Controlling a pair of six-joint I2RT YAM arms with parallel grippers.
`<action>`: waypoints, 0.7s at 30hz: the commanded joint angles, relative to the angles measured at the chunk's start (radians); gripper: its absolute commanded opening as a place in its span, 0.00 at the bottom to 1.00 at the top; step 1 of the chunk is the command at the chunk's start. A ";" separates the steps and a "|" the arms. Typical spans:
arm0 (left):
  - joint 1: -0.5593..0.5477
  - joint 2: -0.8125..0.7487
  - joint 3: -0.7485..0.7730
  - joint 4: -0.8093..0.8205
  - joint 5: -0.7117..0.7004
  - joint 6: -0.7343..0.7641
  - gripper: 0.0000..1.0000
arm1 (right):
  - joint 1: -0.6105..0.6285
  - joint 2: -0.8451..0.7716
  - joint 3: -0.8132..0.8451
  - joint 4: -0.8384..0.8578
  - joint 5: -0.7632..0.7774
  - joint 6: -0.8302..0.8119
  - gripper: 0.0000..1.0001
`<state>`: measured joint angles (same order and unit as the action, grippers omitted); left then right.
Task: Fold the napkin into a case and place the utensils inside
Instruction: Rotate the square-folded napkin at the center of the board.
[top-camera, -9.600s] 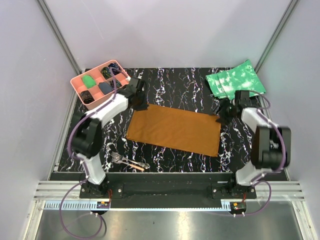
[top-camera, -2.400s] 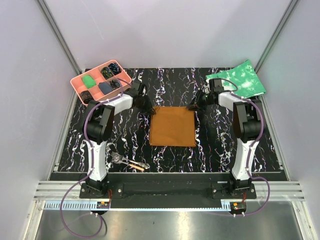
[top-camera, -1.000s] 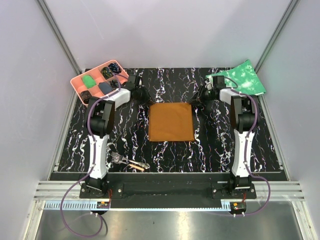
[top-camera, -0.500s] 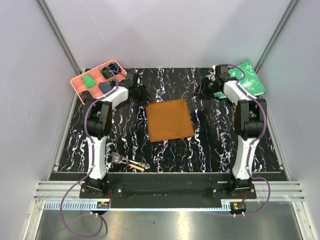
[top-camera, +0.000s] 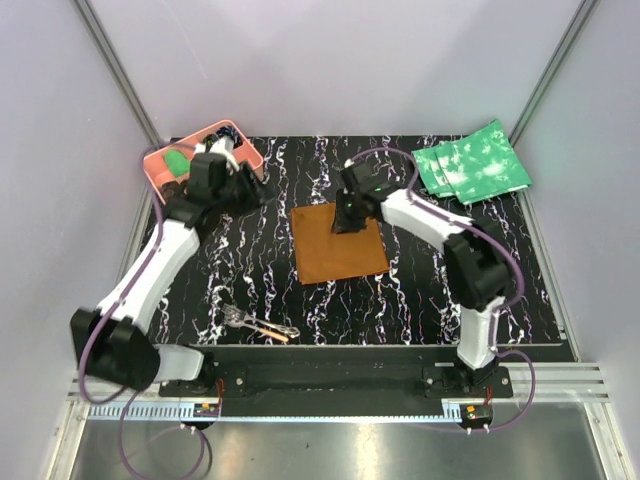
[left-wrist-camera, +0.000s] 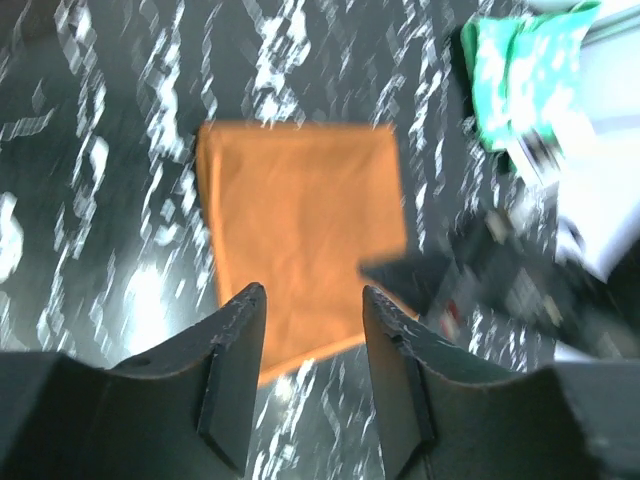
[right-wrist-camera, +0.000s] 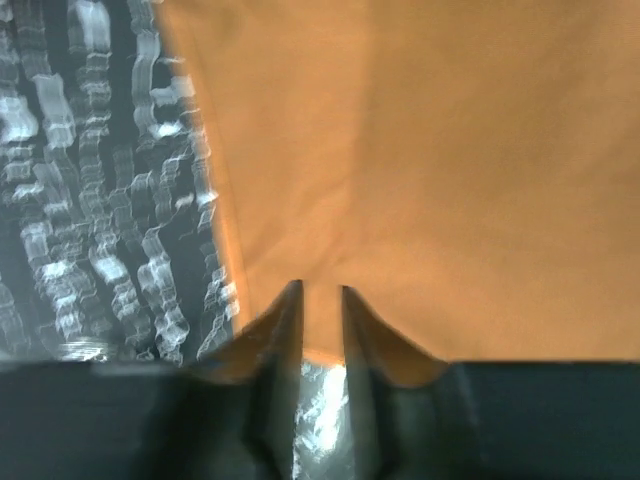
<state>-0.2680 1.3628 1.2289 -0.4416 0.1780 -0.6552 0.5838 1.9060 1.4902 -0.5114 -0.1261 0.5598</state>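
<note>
The rust-brown napkin (top-camera: 338, 243) lies folded into a rough square in the middle of the table. It also shows in the left wrist view (left-wrist-camera: 300, 225) and fills the right wrist view (right-wrist-camera: 440, 150). My right gripper (top-camera: 345, 216) hangs over the napkin's far edge; its fingers (right-wrist-camera: 320, 288) stand a narrow gap apart with nothing between them. My left gripper (top-camera: 243, 187) is open and empty (left-wrist-camera: 310, 292), left of the napkin near the pink tray. The fork and the orange-ended piece (top-camera: 260, 325) lie at the front left.
A pink compartment tray (top-camera: 160, 162) stands at the back left, partly behind my left arm. Green mottled cloths (top-camera: 472, 160) lie at the back right, also in the left wrist view (left-wrist-camera: 520, 70). The table is black marble (top-camera: 420, 290).
The napkin went from a long strip to a square. In the last half second my right gripper swung from the green cloths to the napkin's far edge; my left arm pulled back leftward.
</note>
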 joint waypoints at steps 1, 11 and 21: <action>-0.004 -0.152 -0.152 -0.034 -0.043 0.012 0.43 | 0.019 0.125 0.108 0.001 0.166 0.023 0.14; -0.005 -0.177 -0.236 -0.034 -0.023 0.037 0.22 | 0.093 0.248 0.154 -0.016 0.129 0.032 0.00; -0.112 0.187 -0.099 0.107 -0.003 0.022 0.07 | 0.097 0.139 0.033 -0.001 0.112 -0.020 0.00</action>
<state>-0.3386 1.4006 1.0348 -0.4599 0.1528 -0.6285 0.6807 2.1304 1.5497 -0.4980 -0.0280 0.5743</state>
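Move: The square-folded napkin's middle lies almost straight under the right hand, some 9 cm below and about 1 cm back. The utensils are on the board about 20 cm back and 17 cm to this hand's left. From the higher left hand, the napkin's middle is roughly 17 cm right, 1 cm back and 22 cm below; the utensils are 20 cm back and 1 cm left, and the peach box's middle is 18 cm ahead and 13 cm left. Onto the napkin, left of its middle, the right hand comes down about 8 cm, shutting its fingers early in the descent; low down it eases left and back a little, closed tips meeting the cloth. The left hand first draws back some 7 cm while sinking, then sinks on towards the napkin, coming partly forward again, nearly closing and tipping further down. ##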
